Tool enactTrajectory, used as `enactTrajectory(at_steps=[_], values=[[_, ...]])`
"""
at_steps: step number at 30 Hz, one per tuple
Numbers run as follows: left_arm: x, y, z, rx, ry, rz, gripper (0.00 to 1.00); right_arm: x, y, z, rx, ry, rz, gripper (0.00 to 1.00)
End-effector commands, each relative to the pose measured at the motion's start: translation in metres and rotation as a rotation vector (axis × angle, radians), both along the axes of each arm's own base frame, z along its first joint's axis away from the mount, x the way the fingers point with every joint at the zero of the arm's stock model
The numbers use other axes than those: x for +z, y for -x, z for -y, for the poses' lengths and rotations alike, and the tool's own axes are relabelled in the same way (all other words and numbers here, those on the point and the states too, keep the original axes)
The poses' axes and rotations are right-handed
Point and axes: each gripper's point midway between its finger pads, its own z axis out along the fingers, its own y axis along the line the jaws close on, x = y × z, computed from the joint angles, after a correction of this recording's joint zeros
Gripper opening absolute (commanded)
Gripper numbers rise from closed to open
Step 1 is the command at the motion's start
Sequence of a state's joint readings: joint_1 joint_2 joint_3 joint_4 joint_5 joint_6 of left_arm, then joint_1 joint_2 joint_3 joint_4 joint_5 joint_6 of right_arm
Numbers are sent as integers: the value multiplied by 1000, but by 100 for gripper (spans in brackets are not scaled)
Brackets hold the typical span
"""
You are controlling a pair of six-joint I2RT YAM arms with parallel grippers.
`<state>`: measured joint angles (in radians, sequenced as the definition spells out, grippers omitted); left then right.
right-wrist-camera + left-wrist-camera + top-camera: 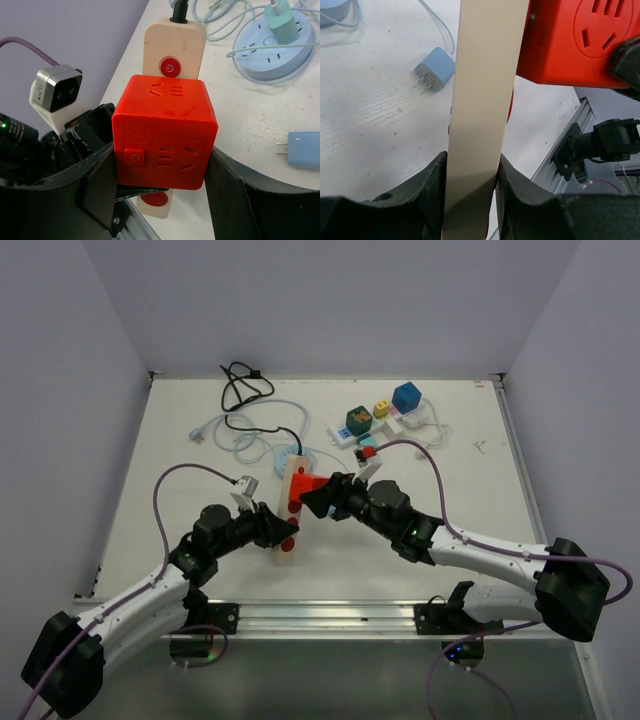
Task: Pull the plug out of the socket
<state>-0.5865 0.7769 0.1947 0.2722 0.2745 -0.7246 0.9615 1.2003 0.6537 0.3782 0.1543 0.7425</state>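
Observation:
A cream power strip, the socket [292, 502], is held tilted above the table's centre, with red outlets and a red switch [170, 66]. Against its face sits the plug, a red cube adapter [308, 483]. My left gripper [278, 530] is shut on the strip's near end; in the left wrist view both fingers press the strip's [482, 100] outlet face and back. My right gripper [160, 165] is shut on the red cube [165, 132], one finger on each side. The cube [570, 45] meets the strip's face; I cannot tell whether its pins are still seated.
A round light-blue power hub [277, 47] with pale cables lies just beyond the strip. A loose blue charger [435, 69] rests on the table beside it. Coloured cube adapters [380, 420] on a white strip stand at the back right, a black cable [240, 385] at the back left.

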Motion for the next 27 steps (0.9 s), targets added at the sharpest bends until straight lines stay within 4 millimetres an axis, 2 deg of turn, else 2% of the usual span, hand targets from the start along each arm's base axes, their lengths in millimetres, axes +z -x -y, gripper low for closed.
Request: enactTrajectory(at_steps=[1, 3, 5, 6, 8, 9, 10, 11, 12, 17, 22, 25, 27], values=[[-16, -35, -47, 292, 11, -75, 0, 66, -5, 13, 10, -196, 122, 0], [-16, -39, -53, 316, -2, -65, 0, 72, -7, 13, 2, -199, 132, 0], [-21, -42, -60, 343, -48, -61, 0, 60, -11, 13, -30, -113, 101, 0], [-24, -46, -68, 387, -85, -69, 0, 67, -14, 12, -51, -100, 105, 0], [-28, -51, -81, 441, -158, -67, 0, 51, -19, 14, -119, -19, 64, 0], [-31, -53, -94, 497, -212, -76, 0, 61, -22, 11, -140, -19, 64, 0], [-31, -55, -100, 523, -243, -74, 0, 50, -22, 11, -167, 29, 36, 0], [-31, -56, -107, 547, -274, -68, 0, 43, -24, 8, -183, 46, 13, 0], [-34, -54, -114, 564, -322, -90, 0, 48, -27, 5, -195, 44, 8, 0], [-31, -60, -142, 694, -470, -79, 0, 40, -34, -13, -218, 61, -40, 0], [-36, -55, -148, 748, -602, -75, 0, 40, -37, -25, -217, 72, -59, 0], [-40, -53, -136, 713, -587, -83, 0, 44, -36, -32, -193, 58, -52, 0], [-34, -54, -127, 694, -520, -62, 0, 42, -33, -30, -182, 64, -48, 0]])
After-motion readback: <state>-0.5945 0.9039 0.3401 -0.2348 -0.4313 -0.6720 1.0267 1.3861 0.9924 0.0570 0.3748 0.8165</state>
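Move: My left hand grips the lower part of the upright-tilted socket strip. The red plug, still in it, sits about 6 cm ahead, 5 cm right and 7 cm above that hand. My right hand already holds the plug between its fingers; from it the strip's middle is some 4 cm back, 5 cm left and 4 cm lower. The blue hub lies about 17 cm ahead, 4 cm left and 18 cm below my right hand, the blue charger roughly 5 cm ahead, 6 cm right and 19 cm below it. I keep both grips and tug, easing the joined strip and plug forward, left and slightly up; then my left hand whips the strip away from the plug, leftward and down, ending about 12 cm left and 7 cm lower while rolling its left side up and turning counter-clockwise, some 50 degrees in all. My right hand goes only about 4 cm forward-left, twisting slightly clockwise, and holds the plug there. ##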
